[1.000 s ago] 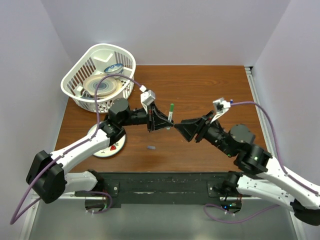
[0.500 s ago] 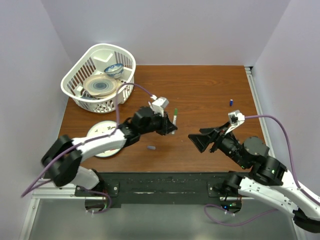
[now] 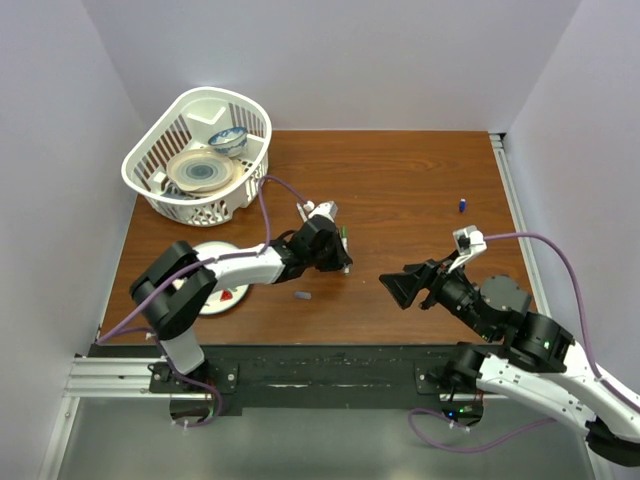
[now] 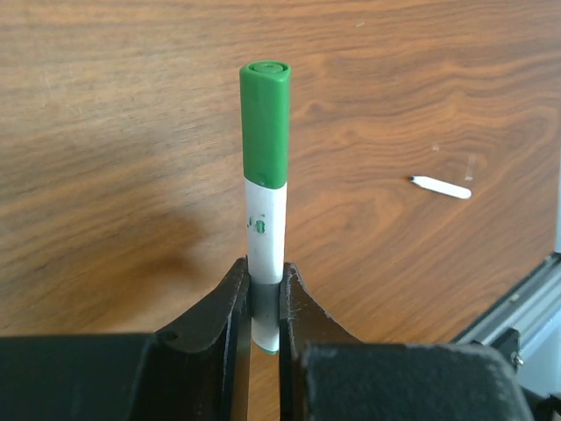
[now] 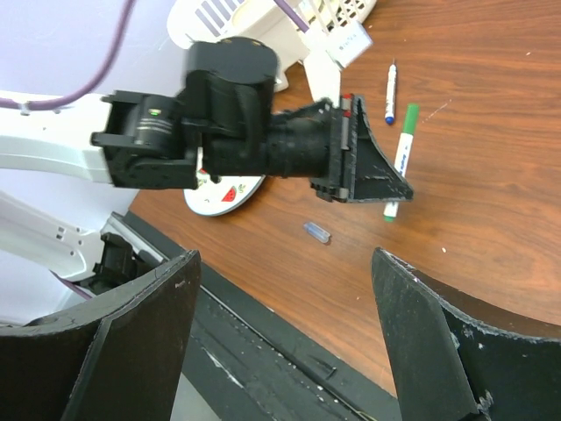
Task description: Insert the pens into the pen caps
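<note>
My left gripper [image 4: 263, 267] is shut on a white pen [image 4: 266, 228] with the green cap [image 4: 265, 123] on its far end. In the top view this gripper [image 3: 343, 255] is low over the middle of the table. The right wrist view shows the capped pen [image 5: 403, 149] sticking out of it. My right gripper [image 5: 282, 254] is open and empty, right of the left one [image 3: 400, 285]. The grey-purple cap [image 3: 302, 296] lies near the front, also in the right wrist view [image 5: 317, 232]. The blue cap [image 3: 462, 205] lies far right. A second pen [image 5: 391, 88] with a blue tip lies beyond the left gripper, and a loose pen [image 4: 441, 187] shows in the left wrist view.
A white basket [image 3: 150, 180] with dishes stands at the back left. A small plate [image 3: 222, 298] with a watermelon picture lies under the left arm. A metal rail [image 3: 505, 190] runs along the table's right edge, and a black bar [image 3: 320, 365] along the front.
The two grippers have drawn apart from the middle. My left gripper has lowered toward the table with the green-capped pen. My right gripper has pulled back right and stands open.
</note>
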{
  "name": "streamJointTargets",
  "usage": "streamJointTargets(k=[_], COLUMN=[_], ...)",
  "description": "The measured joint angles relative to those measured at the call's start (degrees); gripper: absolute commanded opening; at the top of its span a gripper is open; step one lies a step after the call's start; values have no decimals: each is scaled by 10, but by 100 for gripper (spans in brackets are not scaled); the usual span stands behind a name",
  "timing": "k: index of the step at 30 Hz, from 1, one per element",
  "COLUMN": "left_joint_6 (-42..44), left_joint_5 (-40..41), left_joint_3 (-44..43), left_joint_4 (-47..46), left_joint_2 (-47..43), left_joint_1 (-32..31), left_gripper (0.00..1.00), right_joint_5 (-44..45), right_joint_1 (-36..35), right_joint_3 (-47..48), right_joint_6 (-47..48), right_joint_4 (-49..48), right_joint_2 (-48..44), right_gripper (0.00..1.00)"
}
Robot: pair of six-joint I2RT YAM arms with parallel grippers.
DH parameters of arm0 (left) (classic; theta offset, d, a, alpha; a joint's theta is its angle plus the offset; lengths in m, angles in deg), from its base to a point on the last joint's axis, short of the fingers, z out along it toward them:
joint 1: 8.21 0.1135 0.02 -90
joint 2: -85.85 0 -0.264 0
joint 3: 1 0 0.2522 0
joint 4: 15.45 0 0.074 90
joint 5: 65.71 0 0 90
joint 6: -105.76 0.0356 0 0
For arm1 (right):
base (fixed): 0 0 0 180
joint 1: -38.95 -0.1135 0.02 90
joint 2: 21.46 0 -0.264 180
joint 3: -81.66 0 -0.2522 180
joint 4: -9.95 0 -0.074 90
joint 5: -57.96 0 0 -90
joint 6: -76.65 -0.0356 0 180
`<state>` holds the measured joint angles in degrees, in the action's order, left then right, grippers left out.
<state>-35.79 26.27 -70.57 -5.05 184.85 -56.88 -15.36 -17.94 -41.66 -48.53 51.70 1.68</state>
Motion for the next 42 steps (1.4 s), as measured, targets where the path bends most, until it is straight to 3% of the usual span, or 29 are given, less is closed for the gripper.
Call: streamJointTargets(k=[13,17,25,30,38,42], left_joint_6=[-60,-66,-75,-67,-8,16], left_joint_5=[19,34,53,68,186,199], left_joint_3=[-10,-23,-33,-35,-99,-141], left_joint_4=[59,92,115,136,218,226], left_joint_2=[50,50,49,38,-13,-12], left_joint_1=[-3,-5,-13,-14,5,71], left_gripper=[22,32,37,49,47,45], right_joint_5=[6,5,3,2,-2,-2], right_joint_1=[0,0,0,0,0,0], right_joint_3=[-10,-16,-16,-21,-37,-49], right_joint_6=[-1,-2,-2,-4,-4,-4], right_joint_4=[12,11,11,7,-2,-11], right_joint_2=[-33,-33,-33,-33,-29,-24], right_gripper=[81,81,81,81,80,80])
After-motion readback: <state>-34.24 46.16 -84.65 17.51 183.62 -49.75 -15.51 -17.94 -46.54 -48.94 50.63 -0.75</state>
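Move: My left hand still holds the green pen, and the bare table I'm setting it on is right underneath, about 5 cm down. The blue pen lies on that table about 13 cm ahead of my left hand and 11 cm to its left; the clear cap is some 6 cm back and 11 cm left. From my right hand the green pen is roughly 16 cm ahead, 7 cm left and 21 cm below. I lower the green pen with my left hand about 4.5 cm onto the table, then open the fingers about halfway while easing slightly left, and let go. With the fingers open I lift away and sweep forward, up and left, some 9 cm forward and nearly as far the other ways, towards the blue pen, the wrist turning counter-clockwise. My empty, open right hand only sinks about 2 cm. ##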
